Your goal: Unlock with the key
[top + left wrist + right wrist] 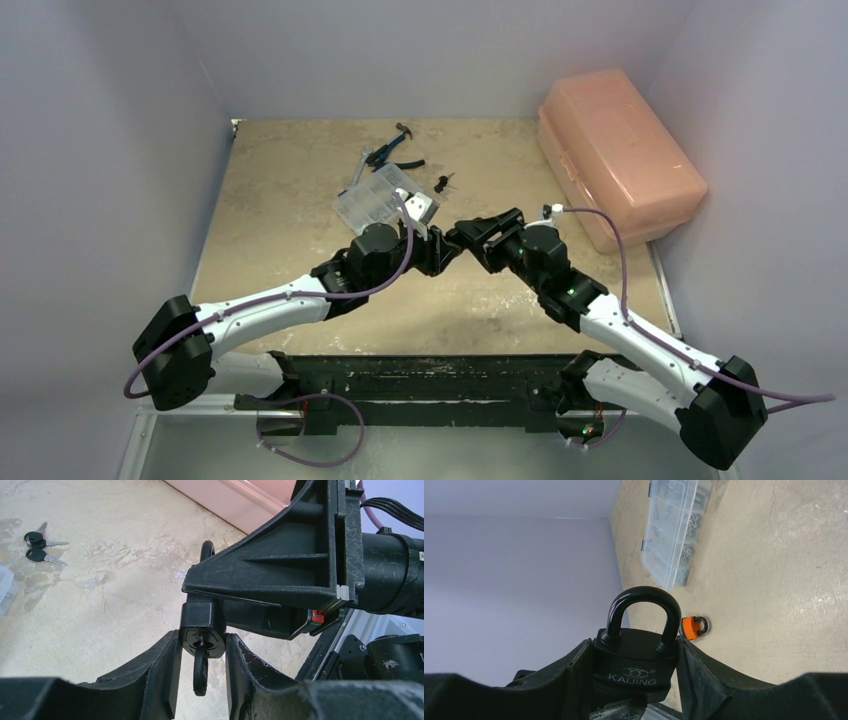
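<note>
A black padlock (pixel 634 662) marked KAIJING sits upright between my right gripper's fingers, and the right gripper (pixel 634 647) is shut on its body, with the shackle closed. In the left wrist view the padlock (pixel 201 625) shows its underside. A black-headed key (pixel 200 672) hangs edge-on from the keyhole. My left gripper (pixel 202 639) straddles the key head, its fingers pressing on either side of the padlock's base, so it is shut on the padlock. From above, the left gripper (pixel 450 250) and right gripper (pixel 472 238) meet tip to tip at mid-table.
Spare keys (pixel 40 545) lie on the table beyond the left gripper. A clear compartment box (pixel 385 200), pliers (pixel 390 155) and a small orange padlock (pixel 691 627) lie behind the grippers. A large pink case (pixel 615 150) stands at the right wall.
</note>
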`<state>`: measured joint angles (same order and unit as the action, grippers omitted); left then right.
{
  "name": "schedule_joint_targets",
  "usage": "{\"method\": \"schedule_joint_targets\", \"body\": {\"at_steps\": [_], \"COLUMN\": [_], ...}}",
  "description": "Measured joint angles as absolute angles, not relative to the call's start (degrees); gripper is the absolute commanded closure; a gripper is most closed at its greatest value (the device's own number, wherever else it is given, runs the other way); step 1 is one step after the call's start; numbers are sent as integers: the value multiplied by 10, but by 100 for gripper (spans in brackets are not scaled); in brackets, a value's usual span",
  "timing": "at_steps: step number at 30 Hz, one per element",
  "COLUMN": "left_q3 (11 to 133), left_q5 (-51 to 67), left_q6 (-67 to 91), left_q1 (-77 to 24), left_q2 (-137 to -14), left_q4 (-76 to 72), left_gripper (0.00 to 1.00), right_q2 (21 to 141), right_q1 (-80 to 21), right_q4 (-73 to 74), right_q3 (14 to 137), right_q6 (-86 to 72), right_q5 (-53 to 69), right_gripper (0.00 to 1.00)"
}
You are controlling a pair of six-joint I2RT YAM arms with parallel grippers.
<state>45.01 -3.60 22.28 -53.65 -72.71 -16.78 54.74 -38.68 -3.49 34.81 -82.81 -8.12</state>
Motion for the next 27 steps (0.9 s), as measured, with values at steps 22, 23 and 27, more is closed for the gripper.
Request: {"method": "schedule_joint_targets", "body": {"at_steps": [22,23,27], "left_q3": [385,382,376], "left_q5": [-22,-20,-17], "left_q6": [361,369,398], "left_q1": [-505,-503,-503], "left_q2": [-631,-628,-612], "left_q4": [-192,-192,-198], "left_gripper": [100,100,100], "right_q2": [467,465,467], "right_q1": [-390,-390,-385], "right_q4": [-306,-329,-407], "right_q3": [241,224,171], "right_q6": [-707,-705,-706], "right_q5": [-45,-39,-17], "right_gripper": [1,2,3]}}
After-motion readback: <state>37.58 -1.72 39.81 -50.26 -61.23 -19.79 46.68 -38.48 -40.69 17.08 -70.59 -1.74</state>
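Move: Between the two grippers hangs the black padlock, its middle about 1 cm ahead of and 1 cm right of the left hand's point and right at the right hand's; both already grip it, and the key sits in its lower end. From the right hand, the bunch of keys lies some 19 cm ahead and 1 cm left, the parts box 16 cm ahead and 16 cm left, and the orange padlock 3 cm back and 18 cm left, all roughly 21 cm lower. Letting go of the black padlock, the right hand spreads its fingers wide and rises about 6 cm, then eases back towards its base and sinks a little, fingertips tipping up nearly 30 degrees. The left hand keeps its pinch on the padlock and carries it some 3 cm left and 3 cm up, rolling roughly 20 degrees, while the right's open fingers end close by the shackle. ##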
